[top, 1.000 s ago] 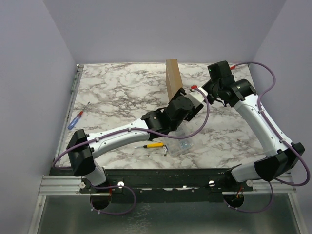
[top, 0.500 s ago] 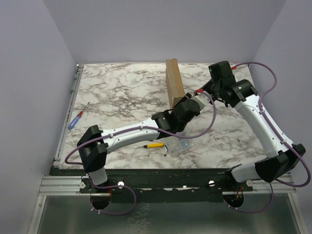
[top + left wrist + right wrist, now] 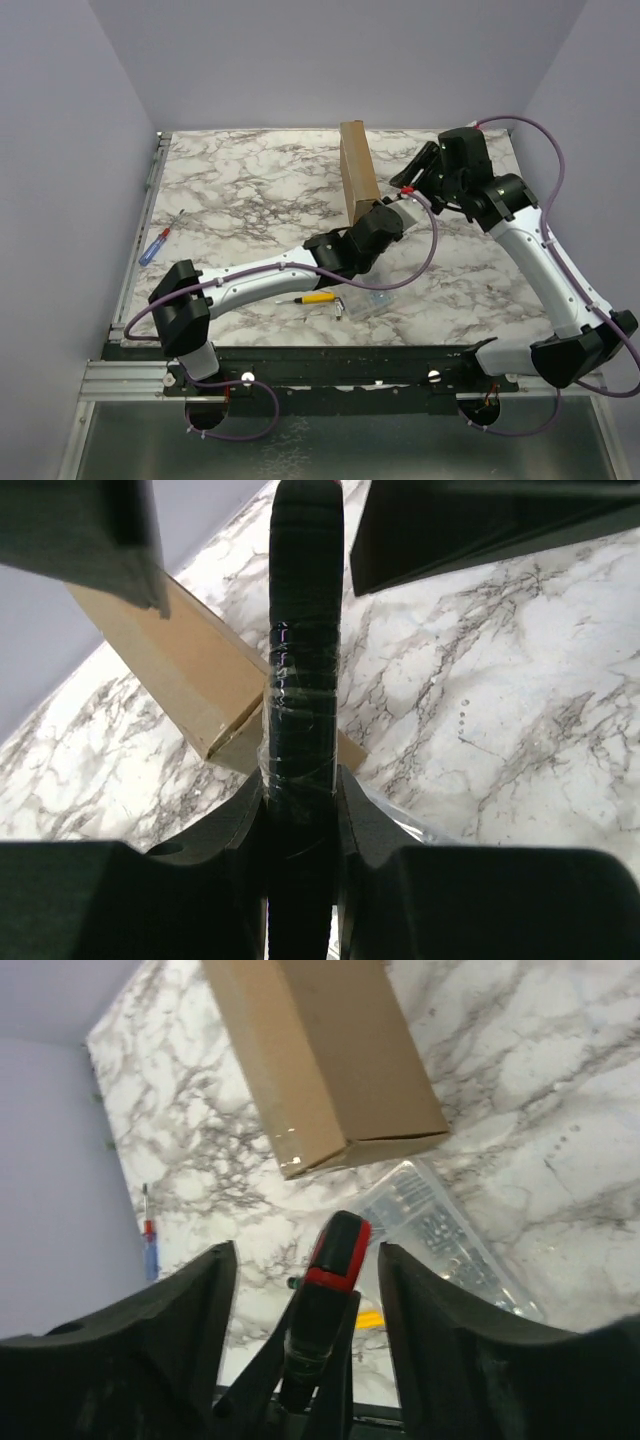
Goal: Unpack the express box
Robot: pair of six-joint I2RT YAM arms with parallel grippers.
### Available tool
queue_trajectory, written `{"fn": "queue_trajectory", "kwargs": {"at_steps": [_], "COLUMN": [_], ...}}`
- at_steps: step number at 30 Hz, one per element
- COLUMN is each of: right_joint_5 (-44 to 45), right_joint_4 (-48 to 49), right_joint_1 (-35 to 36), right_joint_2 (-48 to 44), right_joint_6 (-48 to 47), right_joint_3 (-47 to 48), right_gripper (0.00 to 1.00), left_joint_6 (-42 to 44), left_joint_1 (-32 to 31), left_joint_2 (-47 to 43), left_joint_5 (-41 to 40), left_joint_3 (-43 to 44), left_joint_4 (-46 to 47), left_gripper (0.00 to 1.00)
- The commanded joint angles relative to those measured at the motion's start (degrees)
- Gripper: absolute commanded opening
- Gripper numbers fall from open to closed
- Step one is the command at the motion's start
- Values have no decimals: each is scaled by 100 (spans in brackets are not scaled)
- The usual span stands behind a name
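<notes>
The express box (image 3: 355,170) stands on edge at the back middle of the marble table; it is plain brown and its lid is closed (image 3: 320,1060). Just right of its near end, my left gripper (image 3: 396,210) is shut on a black tool handle (image 3: 302,680) wrapped in clear film, with a red band at its end (image 3: 340,1245). My right gripper (image 3: 420,170) stands open around that red end (image 3: 408,187), and its fingers (image 3: 200,1300) are well clear of the handle on both sides.
A clear plastic case of small parts (image 3: 368,303) lies near the front edge under the left arm. Beside it is a yellow-handled tool (image 3: 318,298). A blue screwdriver (image 3: 153,245) lies at the table's left edge. Purple walls enclose three sides.
The left arm came down slightly and its jaws closed on the black tool handle. The right gripper opened off the handle and drew back slightly to the right.
</notes>
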Motion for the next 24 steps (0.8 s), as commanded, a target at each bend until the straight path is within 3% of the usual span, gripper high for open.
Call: {"fn": "queue_trajectory", "kwargs": {"at_steps": [1,3,4,9,15,20,24], "right_joint_5": [-670,-922,-1075,-1338,-2241,-3946,-4225], "right_joint_4": [1398,1758,1894,1887,2097,3143,3731], "right_joint_1": [30,18,-8,-147,-400,-400,-392], "right_joint_2": [-478,-638,-683,-479,-417,-327,-260], "right_joint_6": [-1397,-1710,-1863,-2609,-2712,-2195,-1694], "right_joint_3": [-360,-552,-595,-299,-327,-735,-1128], "right_gripper": [82,97,99,100,100,98,92], "left_joint_6": [-534,-689,-770,-1420,-2025,-2258,-2392], "left_joint_1": [181,299,357,899,1601,1658,1680], "left_joint_2": [-611,-774,-850,-1193,-1610,-1749,-1741], "left_joint_5": [629,915,1017,1943,3297,3653,3818], "left_joint_3": [-373,-488,-541,-768,-943,-1050,-1129], "left_joint_4": [215,218,224,241,423,507,742], "left_gripper": [0,0,0,0,0,0,0]}}
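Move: The right hand, already spread clear of the red-and-black tool in the left fingers, has the tool's middle about 2 cm to its left and 2 cm below, some 1 cm back. From the left hand, the upright cardboard box's middle is roughly 15 cm ahead, 5 cm left and 16 cm below; the clear parts case lies about 7 cm back, 4 cm left and 23 cm below. Up first, then to the left, the right hand travels about 7 cm and 6 cm while opening fully, its fingers tipping up and swinging counter-clockwise some 35 degrees to come around the tool's red end again, still open. The left hand keeps its grip and carries the tool left and up about 5 cm each, rolling its left side down and tipping its fingers downward. ##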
